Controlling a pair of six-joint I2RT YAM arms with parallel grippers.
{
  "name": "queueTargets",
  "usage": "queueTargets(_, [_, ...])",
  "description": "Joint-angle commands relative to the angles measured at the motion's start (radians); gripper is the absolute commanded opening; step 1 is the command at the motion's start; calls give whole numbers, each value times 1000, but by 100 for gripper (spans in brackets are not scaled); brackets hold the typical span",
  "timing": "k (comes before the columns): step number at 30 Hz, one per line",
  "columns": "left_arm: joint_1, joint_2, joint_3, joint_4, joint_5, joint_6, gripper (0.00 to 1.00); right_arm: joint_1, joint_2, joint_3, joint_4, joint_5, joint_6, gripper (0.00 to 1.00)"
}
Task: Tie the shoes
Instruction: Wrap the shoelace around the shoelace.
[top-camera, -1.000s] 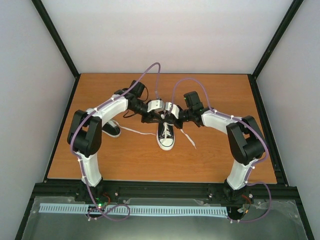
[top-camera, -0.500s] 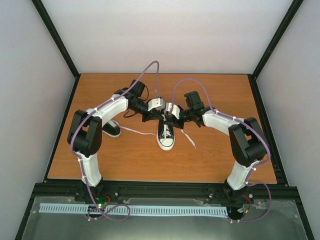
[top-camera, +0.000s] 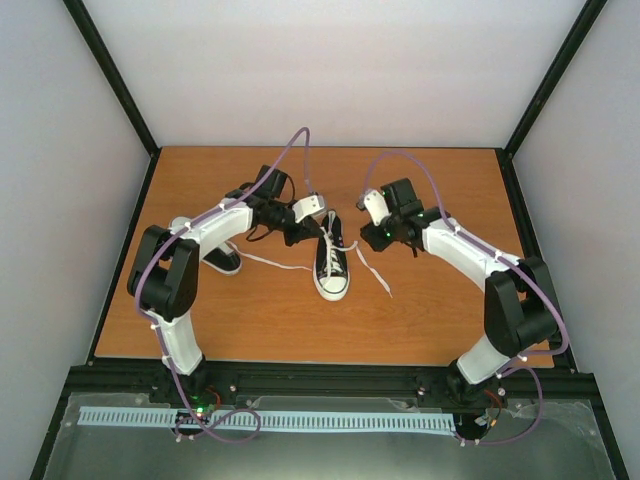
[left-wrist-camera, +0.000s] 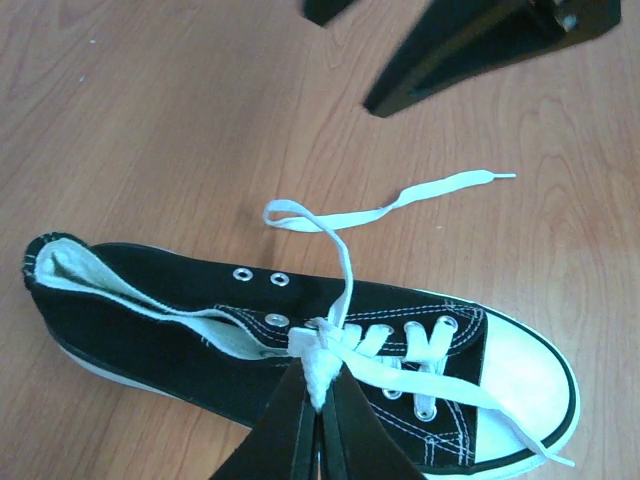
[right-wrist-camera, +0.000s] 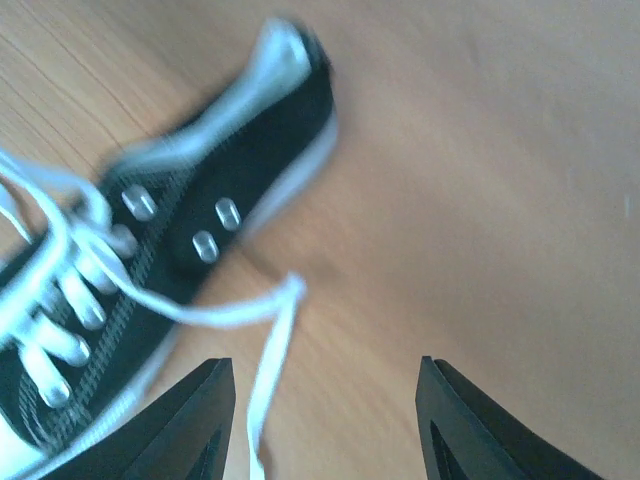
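One black sneaker (top-camera: 332, 268) with a white toe cap lies mid-table, toe toward the arms. In the left wrist view my left gripper (left-wrist-camera: 320, 402) is shut on a bunched fold of white lace (left-wrist-camera: 318, 365) at the shoe's (left-wrist-camera: 170, 320) upper eyelets. A loose lace end (left-wrist-camera: 400, 198) trails on the table beyond. My right gripper (top-camera: 383, 237) is open and empty, just right of the shoe; in its wrist view (right-wrist-camera: 325, 385) a lace strand (right-wrist-camera: 268, 360) lies between the fingers, untouched, beside the shoe's heel (right-wrist-camera: 235, 170). The second sneaker (top-camera: 224, 259) is partly hidden under the left arm.
The wooden table (top-camera: 440, 310) is edged by a black frame (top-camera: 320, 380), with white walls behind and at both sides. A lace end (top-camera: 378, 272) lies on the table right of the centre shoe, another (top-camera: 275, 263) to its left.
My right gripper has drawn back to the right, away from the shoe, and stands open. My left gripper stays at the shoe's laces, pulled slightly left.
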Motion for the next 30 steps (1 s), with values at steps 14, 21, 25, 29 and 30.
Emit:
queueTargets(14, [-14, -47, -29, 37, -8, -42, 1, 77, 173, -96, -324, 97, 304, 45])
queueTargets(21, [-14, -50, -35, 35, 6, -43, 1, 69, 143, -80, -309, -1, 300, 3])
queueTargets(25, [-14, -52, -43, 38, -6, -42, 1, 2, 30, -57, -268, -270, 300, 3])
queueTargets(29, [-14, -56, -53, 44, 6, -33, 1, -42, -96, -40, -1, -771, 402, 3])
queueTargets(30, [-14, -56, -53, 48, 10, -36, 1, -42, -94, -33, 100, -806, 477, 3])
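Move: The loose lace tail lies on the table, its middle about 9 cm back, 4 cm right and 12 cm below the open right hand. The shoe's middle is some 9 cm to this hand's left, 5 cm back and 9 cm down. From the left hand, already pinching lace over the shoe, that tail's middle lies roughly 10 cm back, 15 cm right and 12 cm down. Right hand dips 15 cm down and back, pinches the loose lace, lifts about 8 cm; left keeps hold. ##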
